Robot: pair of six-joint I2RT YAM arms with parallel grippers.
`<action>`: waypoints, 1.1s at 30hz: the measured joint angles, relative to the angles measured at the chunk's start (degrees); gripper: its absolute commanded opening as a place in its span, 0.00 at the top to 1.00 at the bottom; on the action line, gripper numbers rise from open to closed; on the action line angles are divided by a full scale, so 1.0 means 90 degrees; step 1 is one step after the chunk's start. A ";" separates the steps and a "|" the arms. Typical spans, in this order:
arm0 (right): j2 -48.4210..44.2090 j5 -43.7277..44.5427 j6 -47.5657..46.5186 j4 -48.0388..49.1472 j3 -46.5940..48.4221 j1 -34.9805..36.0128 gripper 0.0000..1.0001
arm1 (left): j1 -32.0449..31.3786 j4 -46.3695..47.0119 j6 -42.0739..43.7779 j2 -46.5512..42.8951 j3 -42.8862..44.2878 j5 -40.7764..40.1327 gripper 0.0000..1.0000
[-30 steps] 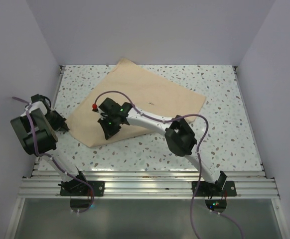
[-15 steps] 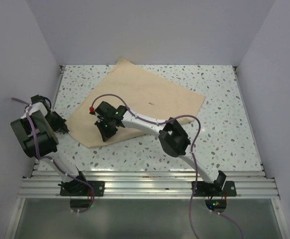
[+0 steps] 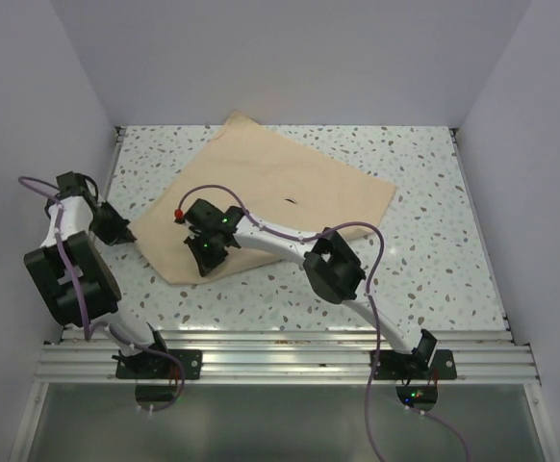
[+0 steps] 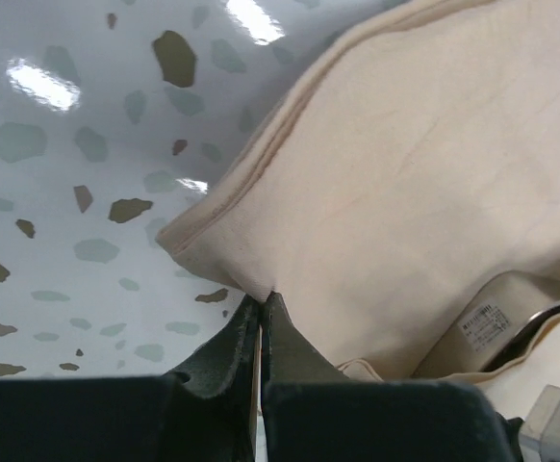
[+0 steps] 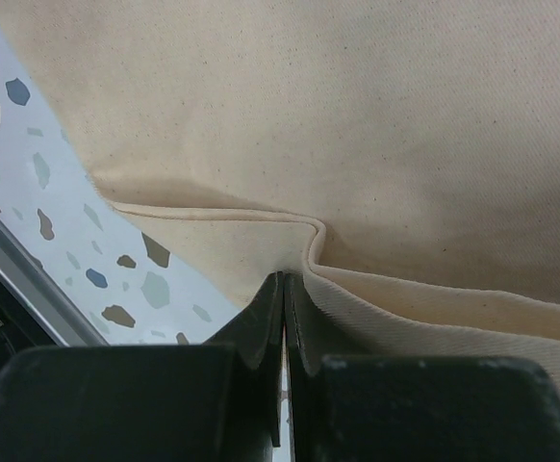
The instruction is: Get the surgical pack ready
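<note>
The big tan sheet [image 3: 290,183] of the surgical pack lies folded over itself on the speckled table. My left gripper [image 3: 121,229] is shut on the sheet's left corner [image 4: 261,289], pinching the cloth between its fingertips. My right gripper [image 3: 204,262] is shut on the sheet's near folded edge [image 5: 304,252], which bunches up at the jaws. In the left wrist view, a small labelled packet [image 4: 482,322] and a bit of shiny metal [image 4: 542,322] peek out from under the fold. The gauze and scissors are hidden.
The speckled table [image 3: 424,250] is walled at the back and on both sides. An aluminium rail [image 3: 280,356] runs along its near edge, and it also shows in the right wrist view as the rail [image 5: 15,279]. A small dark mark [image 3: 288,201] sits on the sheet.
My left gripper has shifted up with the corner in it. The right gripper has drifted slightly lower at the near edge. Both have stayed shut.
</note>
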 measured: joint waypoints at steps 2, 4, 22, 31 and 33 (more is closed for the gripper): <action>0.0002 0.0000 0.0000 0.0000 0.0000 0.0000 0.99 | -0.0185 -0.0005 -0.0010 -0.0131 0.0010 0.0032 1.00; 0.0002 0.0000 0.0000 -0.0002 0.0000 -0.0002 0.99 | -0.0357 -0.0029 -0.0010 -0.0228 0.0053 0.0032 1.00; -0.0330 0.0100 0.0022 -0.0435 0.0338 -0.0260 1.00 | -0.1209 0.0291 -0.0160 -0.0775 0.0117 0.0566 1.00; -0.2193 0.0746 0.0134 -0.0658 -0.0481 -0.2018 1.00 | -0.1894 0.0617 -0.0678 -0.1151 0.0070 0.0726 1.00; -0.2599 0.0996 0.0129 -0.0627 -0.0896 -0.2645 1.00 | -0.2064 0.0687 -0.0787 -0.1173 0.0073 0.0750 1.00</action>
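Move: The left hand already pinches the wrap's lifted left corner; the tray it is being folded towards lies under the front flap, about 30 cm to the right, 9 cm ahead and 5 cm below. The wrap's near-left corner is roughly 9 cm right, 8 cm back and 7 cm below. From the shut right hand, down on the wrap, the tray is some 12 cm right, 15 cm ahead and slightly lower, and that near-left corner is about 9 cm left and 1 cm back. Keeping its pinch on the lifted corner, the left hand draws the cloth about 12 cm to the right towards the tray, raising it some 8 cm and easing forward a little, while the fingertips swing outward and the wrist turns slightly clockwise. The right hand first stays down on the wrap, fingers shut, then lifts off empty and speeds up, forward and to the right over the flap-covered tray, roughly 30 cm in all and turning some 30 degrees clockwise. ##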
